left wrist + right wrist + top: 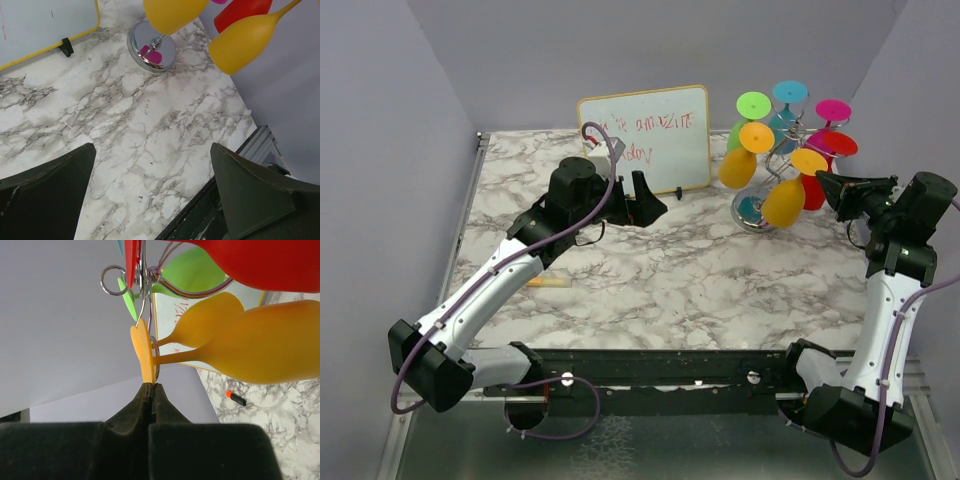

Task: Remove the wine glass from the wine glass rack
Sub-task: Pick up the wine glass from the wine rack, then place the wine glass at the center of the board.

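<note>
The wine glass rack (771, 165) is a silver wire stand on a round shiny base (151, 47), with several coloured glasses hanging upside down. The nearest one is an orange wine glass (785, 203), its bowl (265, 352) low and its flat foot (142, 350) hooked in a wire arm (107, 280). My right gripper (820, 178) is shut, its tips (151, 385) right against the lower rim of that foot. I cannot tell whether the rim is pinched. My left gripper (152, 147) is wide open over bare marble, left of the rack, holding nothing.
A second orange glass (737, 168) hangs beside the first, with red (820, 180), green, blue and pink ones behind. A yellow-framed whiteboard (645, 140) stands at the back. A black marker with an orange cap (235, 398) lies near it. A small yellow strip (550, 283) lies at the left.
</note>
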Robot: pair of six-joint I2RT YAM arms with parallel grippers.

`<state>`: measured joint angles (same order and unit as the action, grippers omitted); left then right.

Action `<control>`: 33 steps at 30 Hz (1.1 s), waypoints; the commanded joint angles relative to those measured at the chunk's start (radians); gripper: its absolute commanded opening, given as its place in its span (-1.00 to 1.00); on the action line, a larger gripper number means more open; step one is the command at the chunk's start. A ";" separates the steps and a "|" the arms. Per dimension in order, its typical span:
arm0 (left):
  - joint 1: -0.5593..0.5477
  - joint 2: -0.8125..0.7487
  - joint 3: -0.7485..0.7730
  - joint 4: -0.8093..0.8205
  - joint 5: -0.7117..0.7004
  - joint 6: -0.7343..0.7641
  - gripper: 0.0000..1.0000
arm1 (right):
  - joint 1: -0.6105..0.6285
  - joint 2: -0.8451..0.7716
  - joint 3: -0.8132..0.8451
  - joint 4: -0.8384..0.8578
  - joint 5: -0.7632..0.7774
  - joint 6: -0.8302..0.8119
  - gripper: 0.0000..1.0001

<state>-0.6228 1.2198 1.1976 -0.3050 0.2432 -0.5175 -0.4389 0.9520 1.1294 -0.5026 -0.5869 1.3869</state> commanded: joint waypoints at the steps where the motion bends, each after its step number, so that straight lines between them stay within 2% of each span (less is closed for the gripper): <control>1: 0.004 -0.029 -0.009 -0.023 0.017 0.004 0.97 | 0.000 -0.022 0.050 -0.070 0.013 -0.036 -0.99; 6: 0.003 -0.043 -0.016 -0.026 0.006 0.010 0.97 | 0.011 -0.036 0.094 -0.066 0.040 -0.106 -0.99; 10: 0.003 -0.046 -0.035 -0.024 -0.007 0.005 0.98 | 0.028 -0.042 0.180 -0.197 0.150 -0.178 -0.99; 12: 0.003 -0.050 -0.041 -0.025 -0.007 -0.002 0.97 | 0.035 -0.055 0.173 -0.209 0.159 -0.181 -0.99; 20: 0.003 -0.122 -0.088 -0.029 -0.053 -0.011 0.97 | 0.076 -0.108 0.072 -0.186 0.076 -0.196 -0.99; 23: 0.003 -0.146 -0.105 -0.033 -0.044 -0.014 0.97 | 0.098 -0.116 0.078 -0.173 0.069 -0.274 -0.99; 28: 0.003 -0.211 -0.152 0.013 -0.040 0.000 0.97 | 0.146 -0.126 0.103 -0.256 0.084 -0.389 -0.99; 33: 0.004 -0.236 -0.154 0.063 0.013 -0.016 0.97 | 0.176 -0.164 -0.019 -0.137 -0.115 -0.495 -0.99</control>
<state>-0.6228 1.0069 1.0443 -0.3138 0.2173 -0.5228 -0.2867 0.8192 1.1870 -0.7029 -0.5362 1.0145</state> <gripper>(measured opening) 0.986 0.013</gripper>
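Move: The right hand already has the yellow wine glass by its foot; the glass hangs from the rack, its middle about 9 cm below that hand, 3 cm left and 1 cm back. The rack's hub is level with the hand, some 10 cm ahead and 4 cm left. The red glass hangs 5 cm right and 3 cm ahead, the other yellow one 12 cm left and 6 cm ahead, both roughly 9 cm lower. From the left hand, the held glass is some 28 cm right, 2 cm ahead and 3 cm lower. Still pinching the near edge of the yellow glass's foot, the right hand draws it back and up off the rack, rising nearly 4 cm, then sinks to its old height while going on back and left, about 5 cm each way overall. The wrist rolls its left side down some 20 degrees and swings counter-clockwise. The empty left hand, staying open, retreats about 5 cm back and left. ##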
